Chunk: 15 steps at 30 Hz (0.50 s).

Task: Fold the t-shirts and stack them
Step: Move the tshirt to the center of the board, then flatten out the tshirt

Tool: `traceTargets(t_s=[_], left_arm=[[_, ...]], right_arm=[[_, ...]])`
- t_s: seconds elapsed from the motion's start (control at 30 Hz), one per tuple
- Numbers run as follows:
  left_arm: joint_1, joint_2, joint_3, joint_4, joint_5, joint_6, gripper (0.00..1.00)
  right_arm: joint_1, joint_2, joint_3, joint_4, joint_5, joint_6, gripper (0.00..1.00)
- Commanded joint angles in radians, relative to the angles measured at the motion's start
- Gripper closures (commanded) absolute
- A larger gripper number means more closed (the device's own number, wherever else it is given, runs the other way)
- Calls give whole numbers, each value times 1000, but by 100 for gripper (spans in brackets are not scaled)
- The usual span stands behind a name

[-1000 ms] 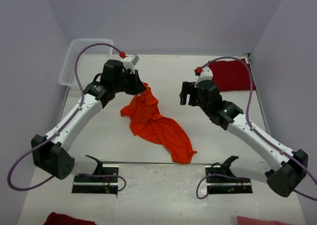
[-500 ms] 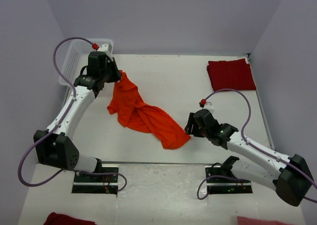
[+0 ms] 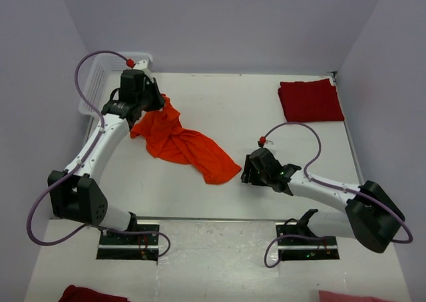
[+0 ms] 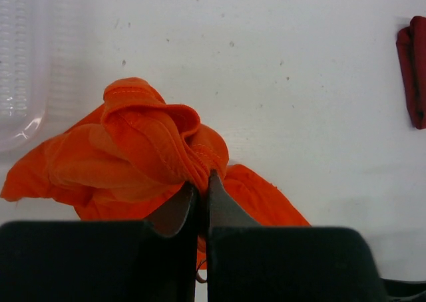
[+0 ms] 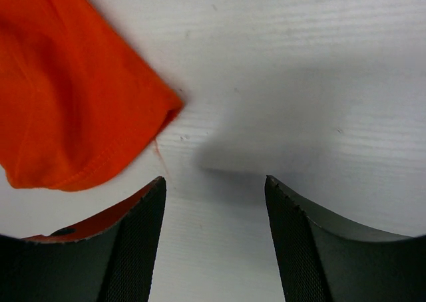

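A bright orange t-shirt (image 3: 183, 144) lies crumpled and stretched across the table's left half. My left gripper (image 3: 160, 102) is shut on a bunched fold of it (image 4: 193, 159) at its far end, near the basket. The shirt's near hem corner (image 5: 86, 109) lies just left of my right gripper (image 5: 213, 182), which hovers low over bare table, open, with nothing between its fingers. In the top view that gripper (image 3: 247, 171) sits just right of the hem tip. A dark red t-shirt (image 3: 310, 100) lies folded at the far right, its edge (image 4: 413, 72) also showing in the left wrist view.
A white lattice basket (image 3: 100, 82) stands at the far left corner, beside the left gripper. Dark red cloth (image 3: 90, 293) and pinkish cloth (image 3: 349, 295) lie beyond the near edge. Walls enclose the table on three sides.
The left gripper dragged the orange t-shirt back and to the left towards the basket. The right arm swung down from mid-table to the shirt's near hem, its jaws narrowing somewhat.
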Motion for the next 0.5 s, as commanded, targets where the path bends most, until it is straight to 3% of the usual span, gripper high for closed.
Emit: traceTargets(t_s=[0.0, 0.17, 0.47], left_arm=[[4, -6, -12, 58, 29, 0, 100], [4, -9, -26, 66, 37, -2, 100], [4, -18, -38, 69, 49, -5, 100]], right_arm=[[5, 92, 111, 84, 27, -37, 37], [5, 229, 245, 86, 20, -82, 37], [3, 358, 269, 124, 15, -59, 39]])
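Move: The orange t-shirt's nearest right-hand corner lies flat some 5 cm ahead of the open right hand, 3 cm to its left and about 3 cm below it. The shirt's other near corner is roughly 12 cm left of that hand and 1 cm ahead; the folded red shirt sits about 28 cm ahead and 20 cm right. From the left hand, the nearest right-hand corner is some 16 cm back, 26 cm right and 23 cm down. The t-shirt's right-hand corner is what the right hand reaches for: forward and left about 5 cm each way, rising a couple of centimetres and then sinking back to its starting height, until the parted, downward-slanting fingers straddle the corner. They stay open. The left hand keeps its closed pinch on the bunched far end of the shirt and sinks about 1 cm. ##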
